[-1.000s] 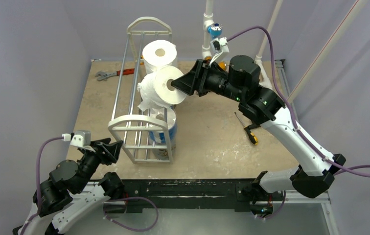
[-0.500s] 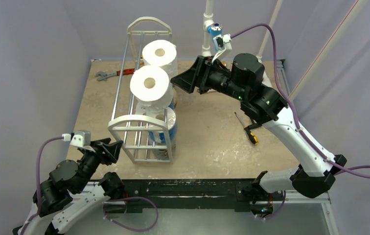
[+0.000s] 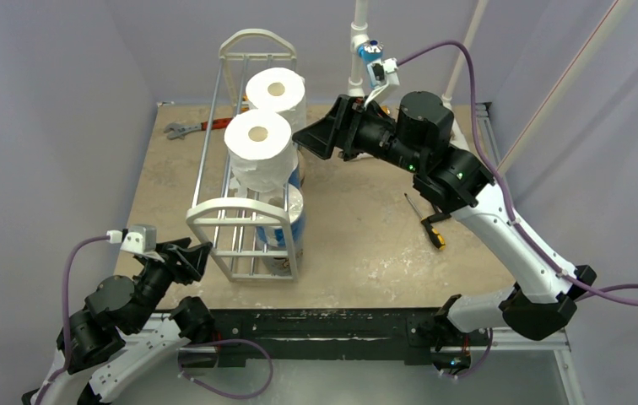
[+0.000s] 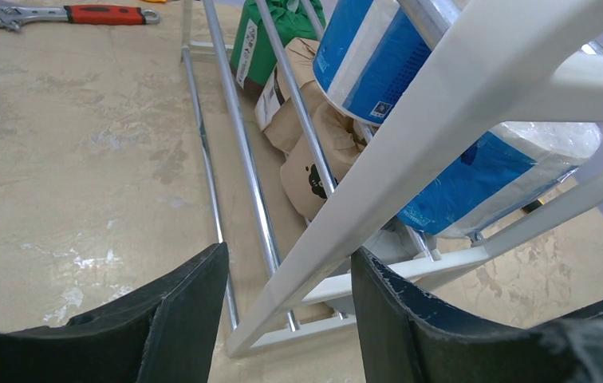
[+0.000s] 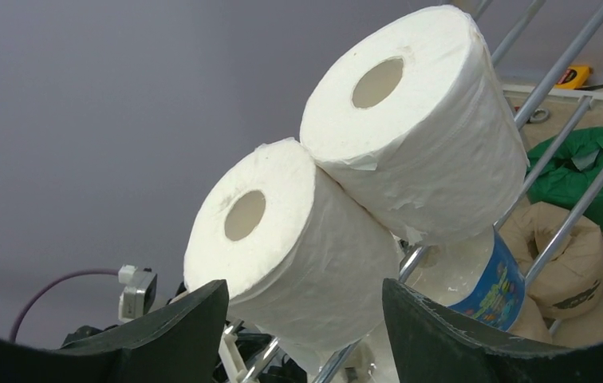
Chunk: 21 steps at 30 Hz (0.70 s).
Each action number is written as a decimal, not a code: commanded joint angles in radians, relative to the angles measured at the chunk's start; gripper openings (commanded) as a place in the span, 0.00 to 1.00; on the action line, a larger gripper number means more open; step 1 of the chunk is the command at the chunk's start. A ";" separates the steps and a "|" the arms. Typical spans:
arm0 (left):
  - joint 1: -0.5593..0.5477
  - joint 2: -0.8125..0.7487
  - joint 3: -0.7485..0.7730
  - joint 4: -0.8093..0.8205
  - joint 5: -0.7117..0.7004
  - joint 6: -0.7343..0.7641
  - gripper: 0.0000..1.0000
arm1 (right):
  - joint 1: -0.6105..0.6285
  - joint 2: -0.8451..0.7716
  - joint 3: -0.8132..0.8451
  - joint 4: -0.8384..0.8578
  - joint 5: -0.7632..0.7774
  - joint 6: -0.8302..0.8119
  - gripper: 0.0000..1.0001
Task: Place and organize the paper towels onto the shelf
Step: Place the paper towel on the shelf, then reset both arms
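Note:
The shelf (image 3: 233, 211) stands left of centre, its near arched end frame (image 4: 410, 136) filling the left wrist view. Two plain white paper towels sit side by side on its top rods, the near roll (image 3: 256, 145) (image 5: 282, 231) and the far roll (image 3: 276, 93) (image 5: 418, 120). Below them are blue-white rolls (image 4: 378, 56) (image 5: 486, 287), tan rolls (image 4: 314, 167) and a green one (image 4: 270, 36). My right gripper (image 3: 305, 139) (image 5: 306, 319) is open, just right of the near white roll and holding nothing. My left gripper (image 3: 202, 253) (image 4: 290, 319) is open at the shelf's near left corner, empty.
A red-handled wrench (image 3: 197, 126) lies at the table's back left, beyond the shelf. A yellow-handled screwdriver (image 3: 429, 226) lies on the table under the right arm. A white pipe frame with a blue fitting (image 3: 366, 51) rises behind the right gripper.
My right gripper let go of the white roll and opened. The roll tipped from lying sideways to core-up on the top rods. The left arm stayed still.

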 commanded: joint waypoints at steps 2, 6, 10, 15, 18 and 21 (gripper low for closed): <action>-0.001 -0.054 0.044 -0.022 -0.048 -0.005 0.58 | 0.004 -0.055 -0.004 0.055 0.014 -0.005 0.76; 0.000 -0.040 0.080 -0.062 -0.079 -0.009 0.62 | 0.005 -0.114 -0.055 0.061 0.049 -0.021 0.85; -0.001 -0.028 0.120 -0.117 -0.135 -0.039 0.67 | 0.004 -0.197 -0.160 0.089 0.073 -0.042 0.94; -0.001 -0.012 0.168 -0.279 -0.309 -0.191 0.75 | 0.006 -0.344 -0.370 0.116 0.204 -0.090 0.99; -0.001 0.030 0.180 -0.353 -0.396 -0.289 0.80 | 0.005 -0.461 -0.528 0.147 0.300 -0.102 0.99; -0.001 0.075 0.191 -0.404 -0.456 -0.371 0.81 | 0.004 -0.565 -0.688 0.181 0.406 -0.080 0.99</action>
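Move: The near paper towel stands upright on top of the shelf, about 8 cm to the right hand's left, level fore and aft and some 2 cm lower. The far paper towel is 10 cm ahead and 5 cm left of that hand, the near blue roll 8 cm back, 4 cm left and 18 cm below. From the left hand, the near towel lies 13 cm ahead, 17 cm right and 20 cm up; the shelf's end frame is 3 cm ahead, 10 cm right. Right hand retreats from the near towel, 9 cm right and 6 down; left moves 8 cm left; both open. ##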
